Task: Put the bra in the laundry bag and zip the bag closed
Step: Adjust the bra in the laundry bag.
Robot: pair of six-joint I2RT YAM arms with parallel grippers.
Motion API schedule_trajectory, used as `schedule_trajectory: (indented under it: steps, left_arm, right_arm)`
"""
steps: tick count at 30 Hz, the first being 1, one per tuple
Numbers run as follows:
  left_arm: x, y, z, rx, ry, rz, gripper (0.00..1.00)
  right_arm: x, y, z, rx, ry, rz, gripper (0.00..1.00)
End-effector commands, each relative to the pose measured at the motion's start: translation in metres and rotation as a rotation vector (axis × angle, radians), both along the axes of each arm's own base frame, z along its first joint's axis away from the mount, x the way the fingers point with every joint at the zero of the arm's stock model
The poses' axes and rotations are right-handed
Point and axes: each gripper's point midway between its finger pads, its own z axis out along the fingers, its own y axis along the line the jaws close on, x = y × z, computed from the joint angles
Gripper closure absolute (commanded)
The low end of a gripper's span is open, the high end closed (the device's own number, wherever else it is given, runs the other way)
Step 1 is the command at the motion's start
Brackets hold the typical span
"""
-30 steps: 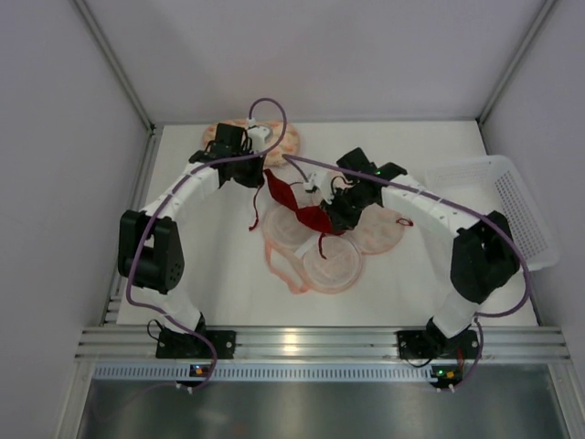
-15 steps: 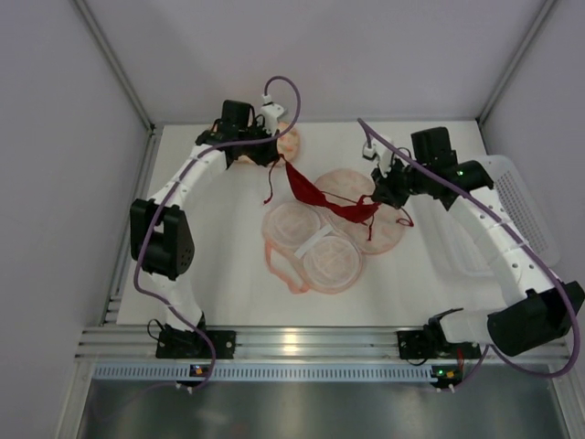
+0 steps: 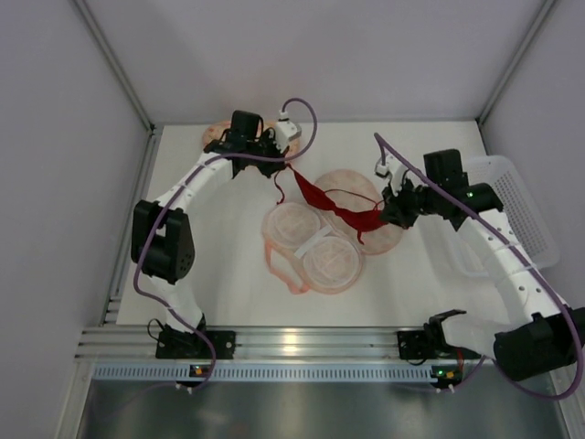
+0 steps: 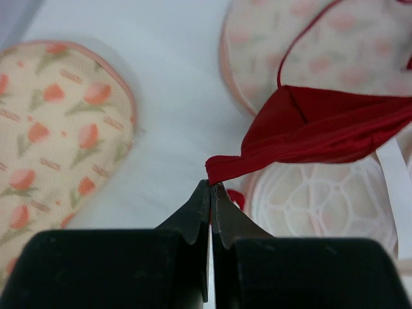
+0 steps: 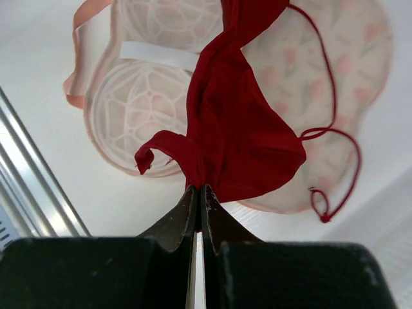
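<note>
The red bra [image 3: 331, 203] hangs stretched between my two grippers, above the open laundry bag [image 3: 311, 245]. The left gripper [image 3: 277, 161] is shut on the bra's left end [image 4: 222, 168], and its fingertips [image 4: 210, 187] pinch the fabric. My right gripper [image 3: 389, 213] is shut on the right cup [image 5: 241, 138], with a thin strap [image 5: 335, 161] dangling. The bag lies flat and unzipped. Its pale inner cups [image 5: 138, 106] face up, and its peach printed half [image 3: 377, 229] is folded out to the right [image 5: 351, 71].
A second, matching printed pouch [image 3: 219, 134] lies at the back left, below the left wrist [image 4: 55, 129]. A white mesh basket [image 3: 516, 197] stands at the right edge, close to the right arm. Grey walls enclose the table on three sides.
The right arm has swung away from the middle, drawing the stretched bra out into a tauter span. The right gripper went right, the left gripper back, and both rose higher over the bag.
</note>
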Motion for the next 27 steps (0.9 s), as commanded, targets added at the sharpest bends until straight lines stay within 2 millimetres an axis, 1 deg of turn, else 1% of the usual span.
schedule_trajectory:
  steps: [1, 2, 3, 4, 5, 6, 7, 8, 10, 11, 14, 15, 16, 17, 19, 20, 22, 24, 27]
  left_arm:
    - [-0.030, 0.012, 0.001, 0.050, -0.072, -0.098, 1.00]
    - [-0.039, 0.016, 0.002, 0.059, -0.083, -0.108, 1.00]
    - [-0.052, 0.023, -0.021, 0.091, -0.045, -0.119, 1.00]
    - [-0.058, 0.026, -0.027, 0.107, -0.039, -0.121, 1.00]
    - [-0.062, 0.032, -0.028, 0.127, -0.046, -0.110, 1.00]
    - [-0.066, 0.036, -0.035, 0.139, -0.034, -0.106, 1.00]
    - [-0.073, 0.042, -0.043, 0.155, -0.017, -0.096, 1.00]
    - [-0.076, 0.046, -0.048, 0.175, -0.010, -0.085, 1.00]
    - [-0.079, 0.052, -0.054, 0.193, -0.001, -0.071, 1.00]
    - [-0.080, 0.054, -0.058, 0.200, 0.007, -0.065, 1.00]
    - [-0.079, 0.058, -0.061, 0.211, 0.015, -0.042, 1.00]
    - [-0.077, 0.060, -0.060, 0.218, 0.013, -0.026, 1.00]
    - [-0.075, 0.062, -0.058, 0.218, 0.013, -0.016, 1.00]
    - [-0.074, 0.063, -0.057, 0.216, 0.015, -0.007, 1.00]
    - [-0.069, 0.070, -0.047, 0.211, -0.009, 0.020, 1.00]
    - [-0.069, 0.072, -0.045, 0.211, -0.016, 0.023, 1.00]
    - [-0.070, 0.083, -0.044, 0.229, -0.030, 0.032, 1.00]
    - [-0.075, 0.090, -0.054, 0.257, -0.020, 0.029, 1.00]
    - [-0.079, 0.088, -0.067, 0.251, 0.021, 0.023, 1.00]
  right_arm:
    - [-0.025, 0.020, -0.019, 0.069, 0.082, 0.057, 1.00]
    - [-0.037, 0.027, -0.033, 0.063, 0.112, 0.087, 1.00]
    - [-0.040, 0.033, -0.037, 0.073, 0.120, 0.094, 1.00]
    - [-0.044, 0.038, -0.043, 0.076, 0.130, 0.106, 1.00]
    - [-0.055, 0.045, -0.054, 0.070, 0.162, 0.137, 1.00]
    - [-0.056, 0.051, -0.057, 0.080, 0.158, 0.149, 1.00]
    - [-0.062, 0.057, -0.061, 0.089, 0.177, 0.160, 1.00]
    - [-0.069, 0.062, -0.070, 0.088, 0.203, 0.181, 1.00]
    - [-0.072, 0.067, -0.077, 0.101, 0.226, 0.188, 1.00]
    - [-0.075, 0.069, -0.086, 0.091, 0.251, 0.197, 1.00]
    - [-0.075, 0.078, -0.097, 0.077, 0.269, 0.219, 1.00]
    - [-0.075, 0.081, -0.098, 0.080, 0.275, 0.226, 1.00]
    - [-0.072, 0.085, -0.096, 0.088, 0.263, 0.234, 1.00]
    - [-0.074, 0.089, -0.099, 0.079, 0.276, 0.246, 1.00]
    - [-0.075, 0.094, -0.100, 0.071, 0.286, 0.262, 1.00]
    - [-0.075, 0.096, -0.103, 0.064, 0.297, 0.267, 1.00]
    - [-0.074, 0.096, -0.106, 0.055, 0.299, 0.266, 1.00]
    - [-0.074, 0.097, -0.108, 0.049, 0.299, 0.266, 1.00]
    - [-0.074, 0.097, -0.117, 0.034, 0.328, 0.260, 1.00]
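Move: The laundry bag lies open on the table under the red bra stretched between the hands. Its far round panel, where the left hand's end is bound, is about 12 cm back, 1 cm right and 17 cm below that hand; the tulip-print bag is some 17 cm ahead and 12 cm left. The near round panel lies 4 cm back, 9 cm left and 22 cm below the right hand, with the bag's tulip flap about 12 cm ahead and 1 cm right. The red bra, still pinched at both ends in shut fingers, is brought swiftly back and down over the open laundry bag. The right hand sinks some 13 cm while drawing 8 cm back and 8 cm left towards the near panel, its fingers tipping about 20 degrees further down; the left hand goes back, left and down towards the far panel by 7 to 9 cm each way, drifting on leftward once low, and rolls slightly. ##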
